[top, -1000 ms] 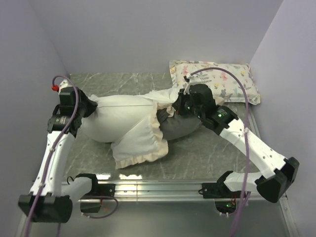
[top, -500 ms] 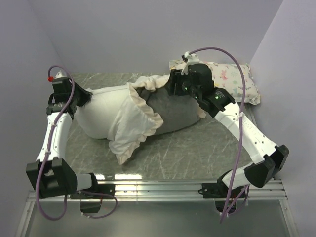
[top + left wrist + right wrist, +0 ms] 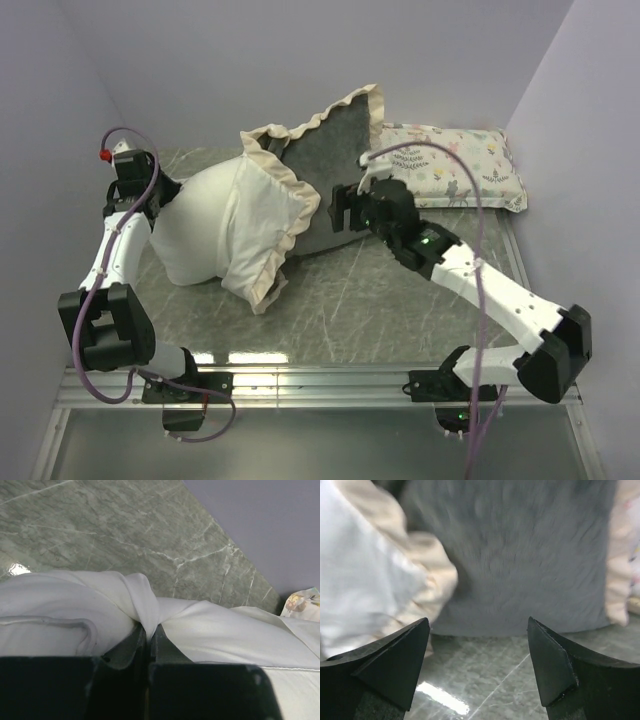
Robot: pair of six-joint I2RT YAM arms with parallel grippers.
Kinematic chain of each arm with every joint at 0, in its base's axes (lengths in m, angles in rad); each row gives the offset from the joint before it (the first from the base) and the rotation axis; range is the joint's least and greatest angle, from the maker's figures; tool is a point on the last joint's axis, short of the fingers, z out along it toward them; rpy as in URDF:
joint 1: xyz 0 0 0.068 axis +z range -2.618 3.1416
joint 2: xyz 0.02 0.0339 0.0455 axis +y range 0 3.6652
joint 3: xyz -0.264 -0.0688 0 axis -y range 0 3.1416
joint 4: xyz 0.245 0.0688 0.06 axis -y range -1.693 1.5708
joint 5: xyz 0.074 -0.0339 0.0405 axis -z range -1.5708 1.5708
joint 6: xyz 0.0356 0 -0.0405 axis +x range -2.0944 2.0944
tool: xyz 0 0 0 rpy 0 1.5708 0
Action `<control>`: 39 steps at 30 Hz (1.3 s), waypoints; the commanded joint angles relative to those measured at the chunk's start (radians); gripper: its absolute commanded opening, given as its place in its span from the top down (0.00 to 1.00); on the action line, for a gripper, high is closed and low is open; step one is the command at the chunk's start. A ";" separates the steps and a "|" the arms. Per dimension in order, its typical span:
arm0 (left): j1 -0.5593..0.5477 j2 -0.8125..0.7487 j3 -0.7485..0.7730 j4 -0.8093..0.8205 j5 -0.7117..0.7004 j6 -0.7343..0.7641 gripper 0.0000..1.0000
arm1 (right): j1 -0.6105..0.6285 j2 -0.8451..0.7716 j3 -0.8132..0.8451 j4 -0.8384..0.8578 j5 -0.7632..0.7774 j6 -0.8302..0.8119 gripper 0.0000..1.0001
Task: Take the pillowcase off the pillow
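Note:
The white pillow [image 3: 195, 225] lies at the left of the table. The pillowcase [image 3: 335, 150] still covers its right end. The case's cream inside [image 3: 262, 215] is folded back over the pillow, and its dark grey part stands up toward the back wall. My left gripper [image 3: 162, 196] is shut on a pinch of the pillow's white fabric [image 3: 145, 605] at its left end, which the left wrist view shows between the fingers [image 3: 150, 632]. My right gripper [image 3: 340, 208] is open and empty, just in front of the grey pillowcase [image 3: 520, 555] and its cream frill [image 3: 432, 577], a little above the table.
A small floral animal-print pillow [image 3: 450, 170] lies at the back right against the wall; a corner of it shows in the left wrist view [image 3: 302, 602]. The green marble tabletop [image 3: 400, 310] is walled on the left, back and right.
My right gripper has let go of the pillowcase, opened and dropped lower and toward me. The grey part of the case has swung up toward the back wall. My left gripper still holds the pillow.

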 commanded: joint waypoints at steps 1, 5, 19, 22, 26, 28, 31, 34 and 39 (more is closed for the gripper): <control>-0.003 0.029 -0.019 -0.156 -0.065 0.056 0.97 | 0.005 0.051 -0.141 0.206 -0.025 0.000 0.14; -0.014 0.028 -0.007 -0.167 -0.074 0.061 0.97 | 0.087 0.160 -0.154 0.328 0.030 -0.050 0.14; -0.017 -0.006 0.028 -0.196 -0.060 0.078 0.96 | 0.151 0.444 -0.037 0.356 0.291 0.026 0.35; -0.015 -0.015 0.047 -0.205 -0.051 0.078 0.96 | 0.132 0.458 -0.003 0.284 0.322 0.075 0.90; -0.015 -0.030 0.076 -0.228 -0.057 0.086 0.96 | 0.123 0.372 -0.043 0.251 0.360 0.104 1.00; -0.015 -0.032 0.096 -0.236 -0.074 0.089 0.96 | 0.108 0.326 -0.078 0.228 0.386 0.127 1.00; 0.005 -0.037 0.116 -0.245 -0.074 0.087 0.96 | 0.045 0.199 -0.111 0.120 0.394 0.173 1.00; 0.037 -0.049 0.103 -0.228 -0.048 0.076 0.97 | 0.005 0.084 -0.158 0.060 0.389 0.203 1.00; 0.069 -0.034 0.122 -0.236 -0.045 0.078 0.98 | -0.007 -0.162 -0.151 -0.048 0.397 0.196 1.00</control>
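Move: Low to the left of the open right hand lies the grey part of the pillowcase, to be gripped beside the frill about 8 cm to its left, 3 cm ahead and 15 cm below. The white flap's frilled edge is some 12 cm left and 6 cm ahead of that hand, the patterned pillow roughly 32 cm right and 22 cm ahead. From the left hand, already gripping the inner pillow's end, that grey spot is about 35 cm right, 7 cm back and 7 cm lower. Plunging about 15 cm and sliding some 9 cm left with fingers open, the right hand reaches the grey cloth beside the frill and pinches it, then drags it about 12 cm right and lifts it some 9 cm while turning clockwise. The left hand keeps its hold on the pillow's end, almost still until it eases a few centimetres back near the end, tipping down. ##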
